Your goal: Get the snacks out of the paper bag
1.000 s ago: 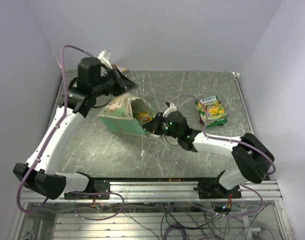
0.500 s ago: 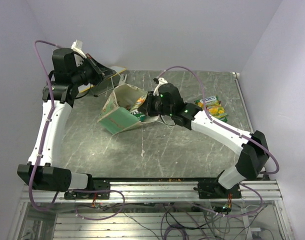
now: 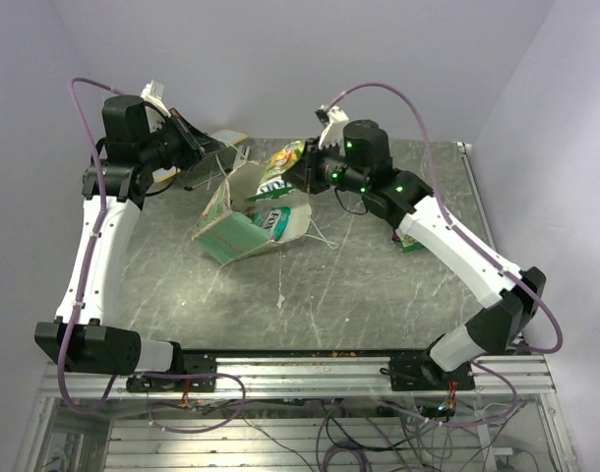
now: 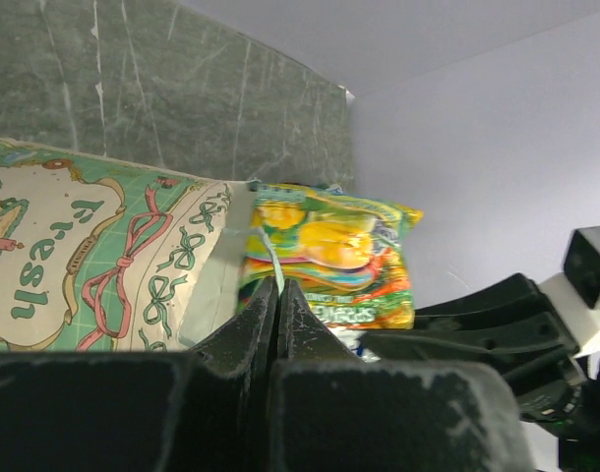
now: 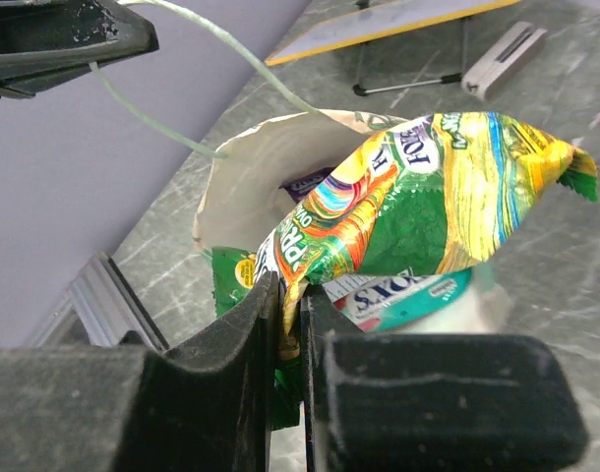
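The paper bag [image 3: 233, 232] lies tilted on the table with its mouth facing up and right. My left gripper [image 3: 221, 152] is shut on the bag's thin string handle [image 4: 270, 256] and holds it taut above the bag's patterned side [image 4: 74, 261]. My right gripper [image 3: 302, 175] is shut on the corner of a green and yellow-orange snack packet [image 3: 280, 162] and holds it in the air above the bag's mouth; the packet also shows in the right wrist view [image 5: 428, 187]. More packets lie in the bag: a teal-white one [image 5: 408, 295], a green one [image 5: 233, 275] and a purple one [image 5: 305, 183].
Another snack packet [image 3: 410, 242] lies on the table at the right, mostly hidden behind my right arm. A flat white and yellow card [image 5: 379, 25] on a wire stand and a small grey block [image 5: 502, 54] sit at the back by the wall.
My right gripper rose out of the bag's mouth, lifting the green and yellow packet up and back. My left arm swung back-left, pulling the handle, then held still.
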Robot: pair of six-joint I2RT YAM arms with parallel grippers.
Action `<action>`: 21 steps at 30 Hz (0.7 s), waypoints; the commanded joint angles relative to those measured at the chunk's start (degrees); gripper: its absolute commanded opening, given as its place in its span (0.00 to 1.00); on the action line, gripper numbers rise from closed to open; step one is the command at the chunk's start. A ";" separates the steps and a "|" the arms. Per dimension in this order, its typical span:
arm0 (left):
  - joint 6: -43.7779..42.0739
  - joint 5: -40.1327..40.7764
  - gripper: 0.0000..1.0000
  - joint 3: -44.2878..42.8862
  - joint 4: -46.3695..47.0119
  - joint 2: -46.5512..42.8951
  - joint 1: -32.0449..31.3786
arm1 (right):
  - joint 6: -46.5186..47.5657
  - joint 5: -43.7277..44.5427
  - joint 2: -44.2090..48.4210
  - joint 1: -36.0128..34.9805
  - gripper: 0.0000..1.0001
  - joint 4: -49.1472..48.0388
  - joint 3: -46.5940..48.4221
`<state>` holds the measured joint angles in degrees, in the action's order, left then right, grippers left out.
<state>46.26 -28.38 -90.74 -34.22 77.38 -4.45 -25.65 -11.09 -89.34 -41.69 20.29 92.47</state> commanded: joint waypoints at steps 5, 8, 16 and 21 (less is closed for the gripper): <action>-2.51 -0.04 0.07 -1.28 0.00 0.41 1.45 | 11.57 10.45 11.60 1.91 0.00 -0.71 -1.33; -2.64 -0.28 0.07 -0.54 0.42 -0.19 1.55 | 11.54 16.23 14.09 3.08 0.00 -3.55 -3.25; -2.63 -2.06 0.07 0.43 1.33 0.08 1.55 | -1.57 16.16 12.78 17.72 0.00 -8.75 -7.63; -3.69 -1.77 0.07 -0.11 1.41 0.46 1.52 | -9.20 18.13 12.96 26.24 0.00 -17.03 -17.79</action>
<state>44.10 -28.84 -90.78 -34.33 77.69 -3.57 -26.96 4.14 -76.09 -20.38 11.31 80.47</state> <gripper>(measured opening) 0.072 0.110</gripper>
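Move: The Fox's packet already pinched in the right hand is going to the snack pile, about 37 cm to that hand's right, 12 cm farther out and roughly 33 cm below. From the right hand, the paper bag's middle is some 12 cm to the left, 7 cm ahead and 26 cm lower; the teal packet in its mouth is about 6 cm left, 7 cm ahead and 29 cm down. For the left hand, the pile is about 55 cm right, 8 cm ahead and 37 cm below. Keeping its pinch on one end of the Fox's packet, the right hand first carries it right and up, away from the paper bag's mouth, then speeds up to the right while reaching forward and sinking again, some 20 cm rightward and 9 cm forward in all, towards the snack pile. The wrist swings about 35 degrees clockwise along the way, fingers staying shut, while the left hand stays where it is and keeps its hold on the bag's handle. ##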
